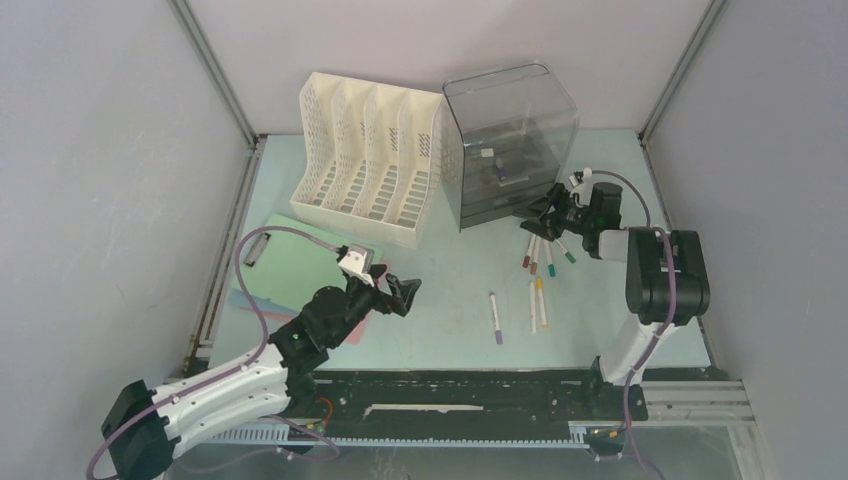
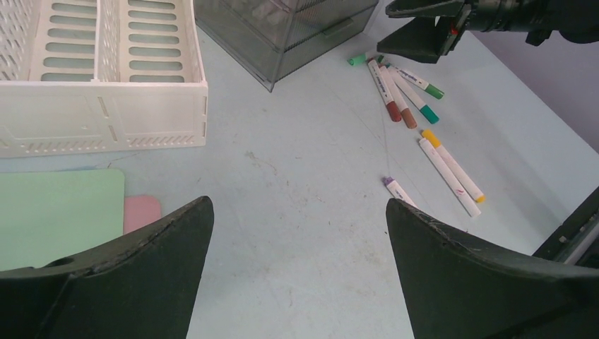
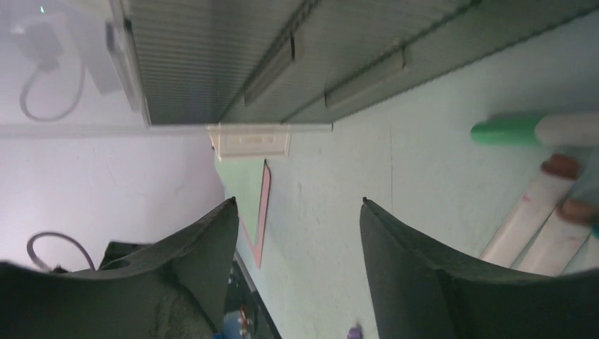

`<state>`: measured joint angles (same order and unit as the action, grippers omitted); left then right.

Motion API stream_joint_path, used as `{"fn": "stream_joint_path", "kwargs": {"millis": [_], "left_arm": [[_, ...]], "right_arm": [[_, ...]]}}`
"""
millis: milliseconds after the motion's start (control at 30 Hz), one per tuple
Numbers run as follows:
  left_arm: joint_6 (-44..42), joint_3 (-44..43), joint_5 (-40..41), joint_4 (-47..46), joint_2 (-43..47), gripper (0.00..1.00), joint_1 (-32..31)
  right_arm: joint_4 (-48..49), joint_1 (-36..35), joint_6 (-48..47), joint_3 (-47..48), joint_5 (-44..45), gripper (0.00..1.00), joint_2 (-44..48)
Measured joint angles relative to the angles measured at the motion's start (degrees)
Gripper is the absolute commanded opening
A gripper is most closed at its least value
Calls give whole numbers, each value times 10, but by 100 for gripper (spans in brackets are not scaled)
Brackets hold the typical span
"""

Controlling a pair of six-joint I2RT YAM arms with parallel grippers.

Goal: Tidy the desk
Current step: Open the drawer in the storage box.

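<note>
The desk [image 1: 450, 270] is a pale mint-green tabletop. Several markers [image 1: 545, 255] lie in a loose cluster at right centre, two more [image 1: 538, 300] lie below them, and a purple-capped marker [image 1: 495, 318] lies alone. My right gripper [image 1: 535, 215] is open at the foot of the grey drawer unit [image 1: 510, 140], just above the marker cluster, with nothing between its fingers [image 3: 297, 201]. My left gripper [image 1: 400, 295] is wide open over bare desk [image 2: 298, 203], and the purple-capped marker [image 2: 395, 189] lies just beyond its right fingertip.
A white slotted file organizer [image 1: 370, 160] stands at the back beside the drawer unit. A green clipboard [image 1: 290, 260] lies on a pink sheet [image 2: 141, 212] at the left, under my left arm. Grey walls and aluminium rails edge the desk.
</note>
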<state>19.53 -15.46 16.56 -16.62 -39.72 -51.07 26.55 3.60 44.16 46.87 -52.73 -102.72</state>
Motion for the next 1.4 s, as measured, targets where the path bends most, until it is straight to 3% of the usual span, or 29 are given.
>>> {"fn": "stream_joint_path", "kwargs": {"millis": [167, 333, 1000, 1400], "left_arm": [[0, 0, 14, 0, 7, 100, 1], [0, 2, 25, -4, 10, 100, 1], [0, 7, 33, -13, 25, 100, 1], [0, 7, 32, -17, 13, 100, 1]], "right_arm": [[42, -8, 63, 15, 48, 47, -22], [54, -22, 100, 15, 81, 38, -36], [73, -30, 153, 58, 127, 37, -130], [159, -30, 208, 62, 106, 37, -165]]}}
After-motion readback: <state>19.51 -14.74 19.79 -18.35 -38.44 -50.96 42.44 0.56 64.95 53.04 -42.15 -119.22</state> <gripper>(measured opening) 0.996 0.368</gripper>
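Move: The lower drawer's handle on the storage box is about 7 cm ahead of the right hand, 2 cm to its left and 5 cm below; the upper drawer's handle sits some 5 cm above it. A green-capped marker lies 2 cm ahead of the hand, 3 cm right and 8 cm down, with the brown-capped markers 5 cm back, 1 cm right and as low. From the left hand, the lower handle is roughly 24 cm ahead, 22 cm right and 11 cm below. Right hand reaches 6 cm forward, sinking 4 cm, to the lower drawer's handle, wrist turning clockwise, fingers half-closing. ##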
